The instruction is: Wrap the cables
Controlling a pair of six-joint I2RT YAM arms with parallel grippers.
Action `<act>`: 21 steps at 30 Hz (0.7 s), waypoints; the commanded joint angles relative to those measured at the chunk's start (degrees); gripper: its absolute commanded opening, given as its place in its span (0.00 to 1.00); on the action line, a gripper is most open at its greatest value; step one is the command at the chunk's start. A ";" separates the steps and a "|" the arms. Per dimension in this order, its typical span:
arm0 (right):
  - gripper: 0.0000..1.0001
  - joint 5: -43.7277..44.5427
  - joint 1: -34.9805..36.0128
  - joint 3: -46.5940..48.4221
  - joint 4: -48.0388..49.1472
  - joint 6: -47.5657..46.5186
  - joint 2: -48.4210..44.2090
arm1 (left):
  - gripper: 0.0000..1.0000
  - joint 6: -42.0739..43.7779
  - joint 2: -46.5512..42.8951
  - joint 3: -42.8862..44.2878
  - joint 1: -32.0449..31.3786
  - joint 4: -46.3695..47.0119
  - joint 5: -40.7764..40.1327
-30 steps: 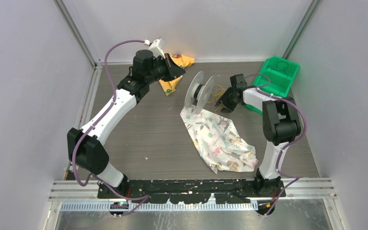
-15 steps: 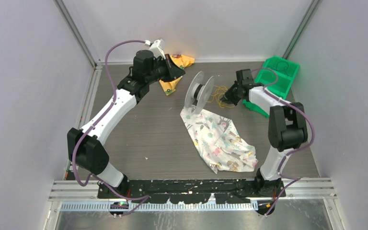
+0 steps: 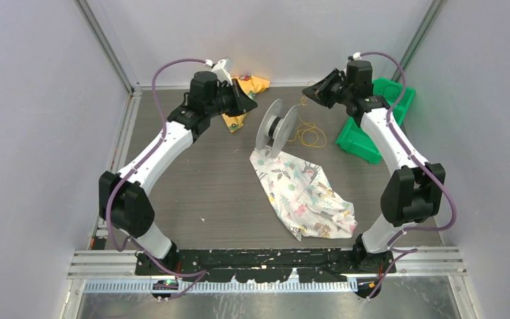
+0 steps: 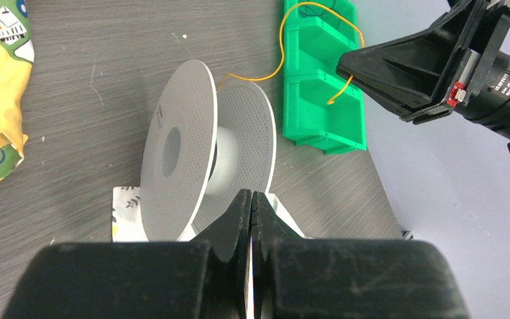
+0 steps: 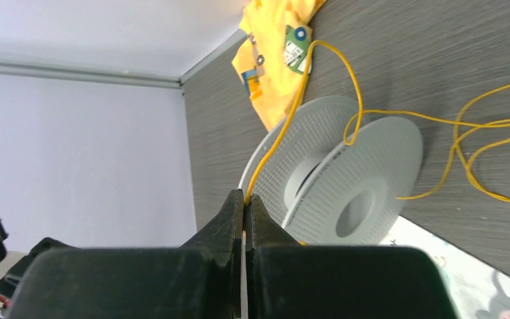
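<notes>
The cables are one thin yellow cord (image 3: 311, 135), lying in loose loops on the table just right of a white perforated spool (image 3: 275, 126) that stands on its rims. My right gripper (image 3: 307, 95) is raised behind the spool and shut on the cord. In the right wrist view the cord (image 5: 273, 136) runs from my closed right gripper (image 5: 247, 196) up over the spool (image 5: 358, 179). My left gripper (image 3: 251, 103) hovers left of the spool, shut with nothing in it. The left wrist view has that gripper (image 4: 250, 196) just short of the spool (image 4: 179, 179).
A floral cloth (image 3: 302, 193) lies under and in front of the spool. A yellow printed cloth (image 3: 249, 86) sits at the back by the left gripper. A green bin (image 3: 372, 126) stands at the right, close to the right arm. Walls enclose the table.
My right gripper closed on the cord beside the spool, then rose and swung back toward the rear wall, pulling the cord up. The left arm shifted only slightly.
</notes>
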 commanded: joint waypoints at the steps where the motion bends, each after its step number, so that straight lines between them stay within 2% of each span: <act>1: 0.01 -6.13 0.51 1.57 7.09 3.55 1.42 | 0.00 1.48 -0.25 0.89 0.27 0.42 1.08; 6: 0.01 -5.31 2.97 1.73 12.89 -0.03 1.09 | 0.02 3.02 0.30 -1.54 0.27 4.29 2.53; 13: 0.01 -3.99 9.92 3.36 18.25 -10.15 3.79 | 0.26 5.65 2.60 -3.52 0.27 5.59 4.74; 15: 0.00 -5.65 11.16 1.61 22.94 -10.96 5.07 | 0.30 5.59 3.12 -3.99 0.36 5.43 4.65; 19: 0.01 -6.75 12.08 -8.14 40.98 -9.88 4.79 | 0.37 5.25 3.18 -4.23 0.36 4.70 4.96; 21: 0.01 -7.98 12.15 -10.74 44.78 -10.34 4.45 | 0.43 5.46 2.72 -4.44 0.36 3.73 3.97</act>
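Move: The yellow cable's end is already pinched in the right fingers. The upright spool it is being carried over stands about 8 cm left of that hand, 4 cm back and 15 cm below; the loose cable coil lies some 5 cm to the hand's right, level with it, on the table 25 cm below. For the shut left hand, the cable end is about 15 cm right, 5 cm ahead and a little lower, with the spool 8 cm right, 2 cm ahead and 18 cm below. The cable end, still gripped by the shut right fingers, is carried about 12 cm left, above the spool and towards the left hand, while that wrist turns some 20 degrees counter-clockwise and tips its fingers up about as much. The left hand sinks roughly 6 cm beside the spool, opening its fingers to somewhat under half. ##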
